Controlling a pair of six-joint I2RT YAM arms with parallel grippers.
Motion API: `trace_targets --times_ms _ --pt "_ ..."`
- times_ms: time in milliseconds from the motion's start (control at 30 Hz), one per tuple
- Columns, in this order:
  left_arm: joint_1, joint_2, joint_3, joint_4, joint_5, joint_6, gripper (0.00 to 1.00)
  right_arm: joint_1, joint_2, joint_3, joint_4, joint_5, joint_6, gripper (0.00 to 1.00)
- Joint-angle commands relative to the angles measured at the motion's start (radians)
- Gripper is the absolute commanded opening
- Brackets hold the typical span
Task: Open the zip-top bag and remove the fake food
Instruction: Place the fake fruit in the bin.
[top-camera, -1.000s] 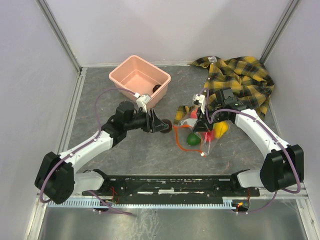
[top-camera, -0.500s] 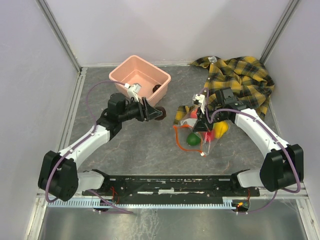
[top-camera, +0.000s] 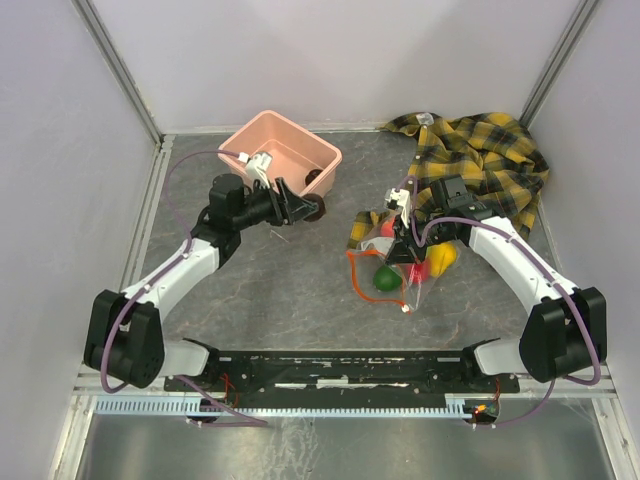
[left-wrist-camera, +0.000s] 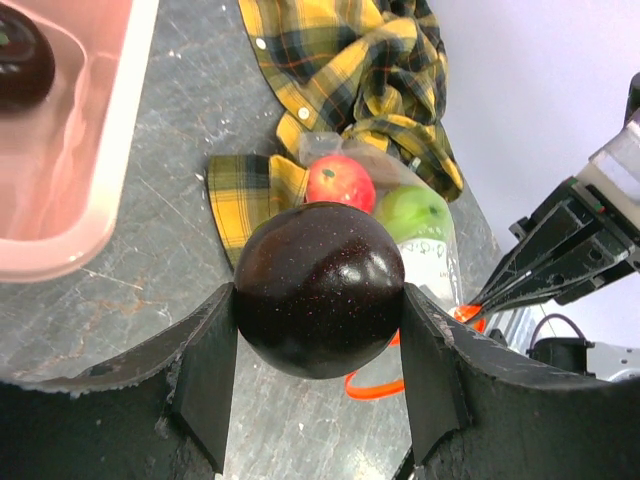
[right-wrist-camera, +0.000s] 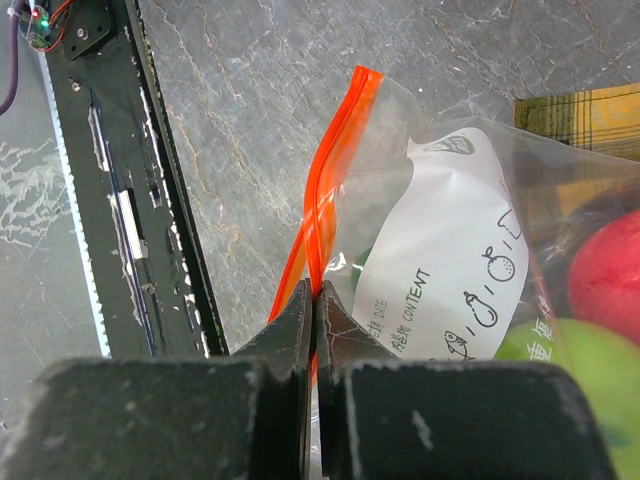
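The zip-top bag (top-camera: 408, 272) lies on the grey table right of centre, its orange-red zip strip (right-wrist-camera: 335, 160) parted. My right gripper (right-wrist-camera: 315, 292) is shut on one lip of that strip, also seen from above (top-camera: 403, 250). Fake food still shows inside the bag: a red fruit (left-wrist-camera: 338, 180), a light green one (left-wrist-camera: 412, 212), a dark green one (top-camera: 385, 279) and a yellow one (top-camera: 443, 257). My left gripper (left-wrist-camera: 318, 310) is shut on a glossy dark brown fruit (left-wrist-camera: 320, 275) and hovers beside the pink tub's near right wall (top-camera: 312, 207).
The pink tub (top-camera: 243, 152) stands at the back left, with another dark fruit (left-wrist-camera: 20, 65) in its corner. A yellow-and-black plaid shirt (top-camera: 490, 160) is bunched at the back right, partly under the bag. White walls close in the table on three sides.
My left arm has carried the dark brown fruit back and to the left, from mid-table toward the pink tub. The right gripper and the bag have stayed put.
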Motion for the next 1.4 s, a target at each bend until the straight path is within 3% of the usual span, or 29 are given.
trace_targets --times_ms 0,1367 --pt "0.020 0.012 0.069 0.062 0.023 -0.015 0.39 -0.002 -0.001 0.040 0.005 -0.014 -0.014 0.02" --pt "0.091 0.195 0.285 -0.022 -0.095 0.061 0.40 -0.002 0.005 0.041 0.003 -0.012 -0.018 0.02"
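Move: The left hand already holds a dark round fruit. The bin it is bound for has its middle about 14 cm ahead, 8 cm to the left and 14 cm lower. Another dark fruit lies inside that bin, some 10 cm straight ahead of the hand and 16 cm down; the opened bag is roughly 21 cm to the right, 10 cm back and 15 cm lower. From the right hand the bin is about 23 cm ahead, 26 cm left and 8 cm lower. The dark round fruit, still pinched between the left fingers, is carried steadily forward about 8 cm and drifts slightly left towards the bin, rising some 2.5 cm to come over its near right-hand rim. The hand swings under 10 degrees counter-clockwise and keeps its grip unchanged. The right hand stays in place, shut on the bag's orange zip edge. ##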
